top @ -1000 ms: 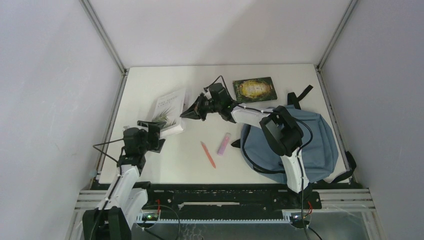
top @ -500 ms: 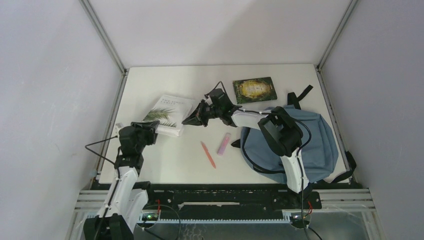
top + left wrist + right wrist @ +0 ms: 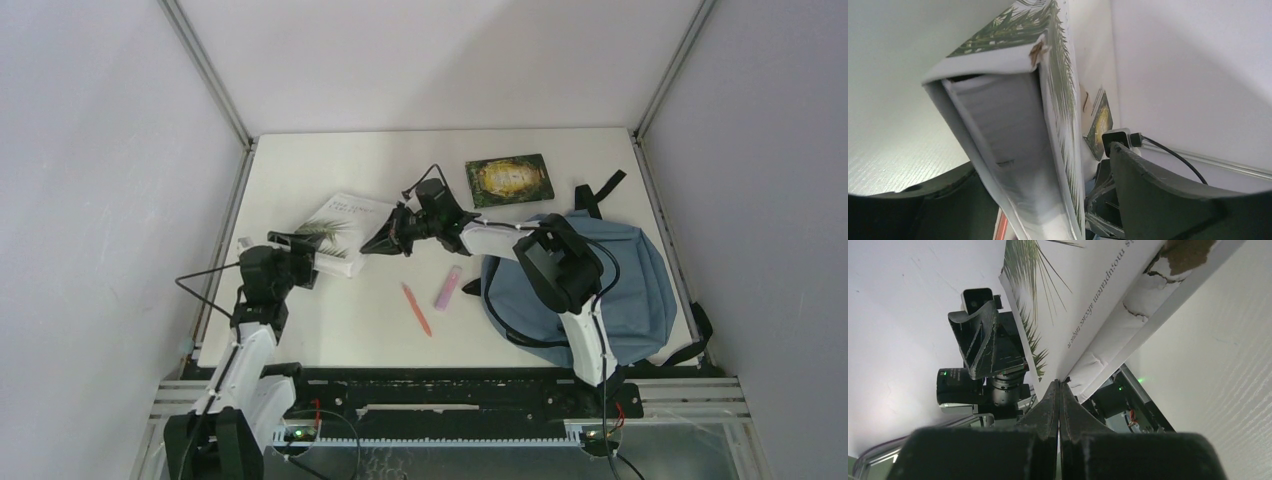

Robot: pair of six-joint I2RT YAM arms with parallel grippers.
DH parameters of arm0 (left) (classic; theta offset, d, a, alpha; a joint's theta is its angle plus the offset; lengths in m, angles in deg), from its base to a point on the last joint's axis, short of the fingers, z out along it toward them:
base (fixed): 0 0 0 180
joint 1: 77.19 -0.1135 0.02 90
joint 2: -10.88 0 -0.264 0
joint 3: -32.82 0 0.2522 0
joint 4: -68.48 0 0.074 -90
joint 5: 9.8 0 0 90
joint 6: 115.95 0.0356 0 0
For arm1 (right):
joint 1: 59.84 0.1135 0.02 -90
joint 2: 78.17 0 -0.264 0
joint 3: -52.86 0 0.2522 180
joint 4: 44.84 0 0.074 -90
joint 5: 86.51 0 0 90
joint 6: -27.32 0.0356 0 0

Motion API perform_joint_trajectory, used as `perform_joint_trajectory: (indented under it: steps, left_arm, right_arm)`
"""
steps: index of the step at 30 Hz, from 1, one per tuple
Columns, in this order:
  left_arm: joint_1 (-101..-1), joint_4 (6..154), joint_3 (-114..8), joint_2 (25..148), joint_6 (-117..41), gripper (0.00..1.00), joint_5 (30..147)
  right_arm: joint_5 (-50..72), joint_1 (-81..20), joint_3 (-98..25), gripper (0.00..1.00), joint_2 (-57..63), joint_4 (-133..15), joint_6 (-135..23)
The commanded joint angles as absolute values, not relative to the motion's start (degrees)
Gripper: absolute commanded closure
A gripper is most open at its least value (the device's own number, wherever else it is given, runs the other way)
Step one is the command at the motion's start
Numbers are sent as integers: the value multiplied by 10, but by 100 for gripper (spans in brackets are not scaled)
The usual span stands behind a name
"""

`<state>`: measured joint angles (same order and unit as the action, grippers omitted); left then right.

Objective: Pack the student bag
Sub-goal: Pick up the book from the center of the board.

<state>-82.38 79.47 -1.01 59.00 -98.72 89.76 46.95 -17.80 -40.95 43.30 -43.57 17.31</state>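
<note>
The dusty-blue student bag [image 3: 620, 280] lies flat at the right of the table, with the right arm's upper links across its left side. A white book with a palm leaf on its cover [image 3: 345, 225] lies left of centre. My left gripper [image 3: 300, 262] stands open around the near-left end of this white book [image 3: 1013, 125]; its right finger [image 3: 1158, 190] is clear of the cover. My right gripper [image 3: 375, 243] is shut, and its tips [image 3: 1059, 385] touch the white book [image 3: 1098, 300] where the cover meets the pages.
A green book [image 3: 509, 179] lies at the back beside the bag's top loop. An orange pen [image 3: 416, 309] and a pink stick-shaped thing [image 3: 448, 288] lie between the white book and the bag. Grey walls close in the table on three sides.
The white book, propped up a second ago, now lies flatter. My left gripper has moved in around its near-left end. The right gripper's tips have shifted slightly toward the table's near side along the book's edge.
</note>
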Motion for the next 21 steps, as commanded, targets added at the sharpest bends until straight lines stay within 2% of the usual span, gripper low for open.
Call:
perform_joint_trajectory:
  steps: [1,5,7,11,13,17,21]
  left_arm:
    - [-818,750,-49,591,-970,25,919]
    - [-819,752,-53,592,-970,45,914]
    - [-819,758,-60,594,-968,60,912]
    - [-819,802,-92,589,-941,82,902]
    - [-822,827,-117,580,-918,85,893]
    - [-829,893,-188,565,-862,86,893]
    - [-829,929,-258,564,-796,92,934]
  right_arm:
    - [496,-160,-440,100,441,-402,166]
    - [506,-159,-442,100,439,-398,162]
    - [513,-159,-440,100,435,-401,154]
    - [520,-160,-429,100,407,-430,106]
    - [509,-163,-433,100,380,-488,57]
    - [436,-185,-437,56,306,-680,-70]
    - [310,-212,-419,43,187,-836,-194]
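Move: The white palm-covered book is tilted with its near end already between the left hand's open fingers, one above and one below; its middle lies about 6 cm ahead and 5 cm right of that hand, slightly lower. From the right hand's shut fingertips at its right side, the middle is some 4 cm left and 4 cm ahead. On the table, the orange pencil lies roughly 11 cm right and 12 cm back from the right hand, the pink stick 17 cm right and 8 cm back. Staying almost in place at first, the left hand closes its wide-open fingers on the book's near end, pinching it through its thickness, then rises about 7 cm with a slight roll. The right hand, its shut tips against the book's right side, eases back a little, then pulls away to the right and up some 4 cm, opening about halfway as it tilts. ##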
